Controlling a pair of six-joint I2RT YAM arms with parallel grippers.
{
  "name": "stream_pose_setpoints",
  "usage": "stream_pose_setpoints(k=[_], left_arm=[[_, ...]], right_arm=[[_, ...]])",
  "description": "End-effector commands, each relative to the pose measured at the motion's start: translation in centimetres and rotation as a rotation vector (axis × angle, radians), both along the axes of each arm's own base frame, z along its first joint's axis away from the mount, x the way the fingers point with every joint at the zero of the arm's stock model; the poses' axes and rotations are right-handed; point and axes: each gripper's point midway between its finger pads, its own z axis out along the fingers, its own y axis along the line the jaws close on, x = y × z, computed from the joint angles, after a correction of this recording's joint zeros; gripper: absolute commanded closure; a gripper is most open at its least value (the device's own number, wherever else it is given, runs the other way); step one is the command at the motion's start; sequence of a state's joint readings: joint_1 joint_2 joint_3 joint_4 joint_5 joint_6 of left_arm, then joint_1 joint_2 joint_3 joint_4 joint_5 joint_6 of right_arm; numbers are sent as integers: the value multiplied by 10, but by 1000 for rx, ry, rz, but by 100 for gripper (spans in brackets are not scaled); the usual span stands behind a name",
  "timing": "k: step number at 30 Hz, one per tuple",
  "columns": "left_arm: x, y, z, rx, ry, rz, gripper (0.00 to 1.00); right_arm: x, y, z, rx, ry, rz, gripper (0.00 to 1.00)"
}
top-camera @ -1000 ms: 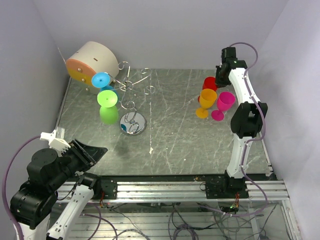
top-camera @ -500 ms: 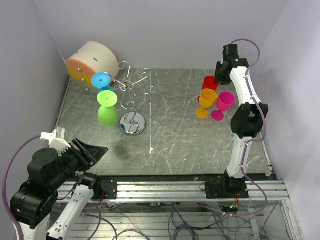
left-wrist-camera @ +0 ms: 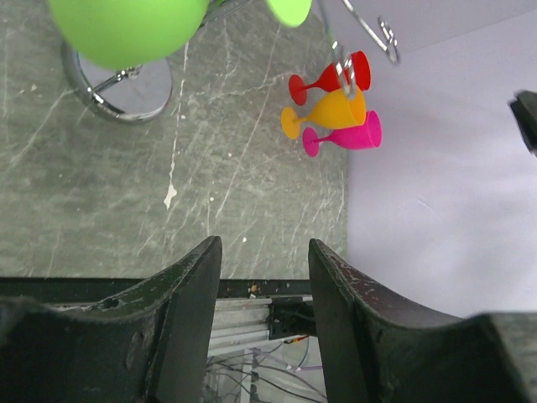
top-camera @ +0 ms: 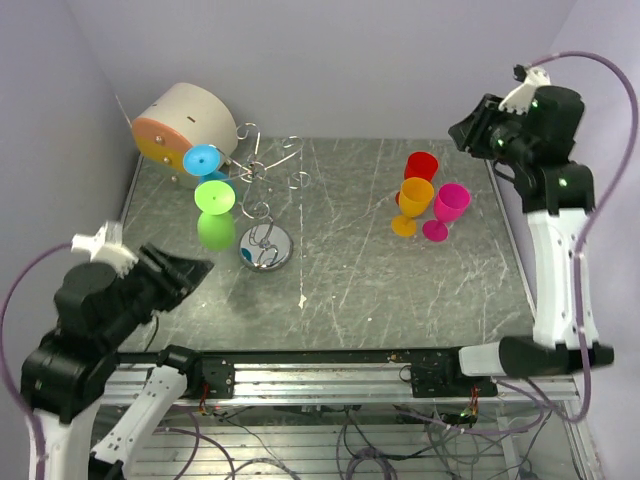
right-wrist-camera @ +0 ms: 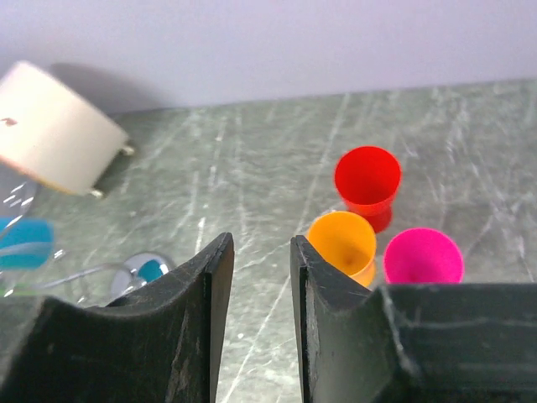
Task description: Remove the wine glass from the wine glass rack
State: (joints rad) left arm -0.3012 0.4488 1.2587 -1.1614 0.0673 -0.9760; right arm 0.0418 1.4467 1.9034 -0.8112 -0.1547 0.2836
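Observation:
The silver wire wine glass rack (top-camera: 262, 188) stands at the back left on its shiny round base (top-camera: 266, 247). A green wine glass (top-camera: 215, 212) hangs upside down from it, and a blue one (top-camera: 203, 160) hangs behind. In the left wrist view the green bowl (left-wrist-camera: 126, 29) is at the top edge above the rack base (left-wrist-camera: 124, 88). My left gripper (top-camera: 190, 270) hovers open and empty near the table's front left, short of the rack. My right gripper (top-camera: 470, 130) is raised at the back right, open and empty.
Red (top-camera: 421, 167), orange (top-camera: 414, 198) and pink (top-camera: 449, 205) glasses stand upright together at the right. A beige-and-orange cylinder (top-camera: 185, 125) lies behind the rack in the back left corner. Walls close in on the left, back and right.
My right gripper went from shut beside the red glass to open, and the arm swung up and to the right. The left arm rose slightly.

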Motion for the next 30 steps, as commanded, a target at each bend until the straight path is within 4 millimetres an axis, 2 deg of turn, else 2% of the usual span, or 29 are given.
stream_pose_setpoints(k=[1,5,10,17,20,22,26,30], left_arm=[[59,-25,26,29,-36,-60,44],[93,-39,26,61,-27,-96,44],[114,-47,30,37,-38,-96,45],[121,-47,25,9,-31,-69,48],[114,-48,20,-10,-8,-75,48],[104,-47,24,-31,-25,-77,48],[88,-34,49,0,-89,-52,47],[74,-27,142,-2,-296,-58,47]], right_arm=[[-36,26,2,60,-12,130,67],[-71,29,1,58,-24,168,68],[-98,34,4,69,-46,202,68],[-109,33,10,61,-73,207,69],[-112,34,10,61,-73,215,69],[-113,35,10,63,-71,220,69],[-117,35,14,60,-83,225,70],[-118,36,17,59,-90,232,70]])
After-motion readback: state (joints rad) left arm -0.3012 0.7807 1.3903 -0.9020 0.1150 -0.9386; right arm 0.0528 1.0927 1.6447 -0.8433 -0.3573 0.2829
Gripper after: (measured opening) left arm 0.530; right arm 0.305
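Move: The green wine glass hangs upside down from the rack about 15 cm ahead of the left hand and 3 cm to its right, its middle some 12 cm lower. Behind it the blue glass hangs about 22 cm ahead of the hand and 1 cm to its right, equally low; the rack's post stands some 19 cm ahead and 7 cm to the right. From the right hand the green glass is roughly 35 cm left, 9 cm back and 20 cm below. The green glass is approached from the near side and above: the left hand shoots about 11 cm forward and some 4 cm right with fingers half open, pauses, then draws back about 2 cm while rising some 3 cm, its wrist barely turning. Meanwhile the empty right hand pulls back about 11 cm high above the standing glasses, drifting a little left, and turns some 10 degrees counter-clockwise. ##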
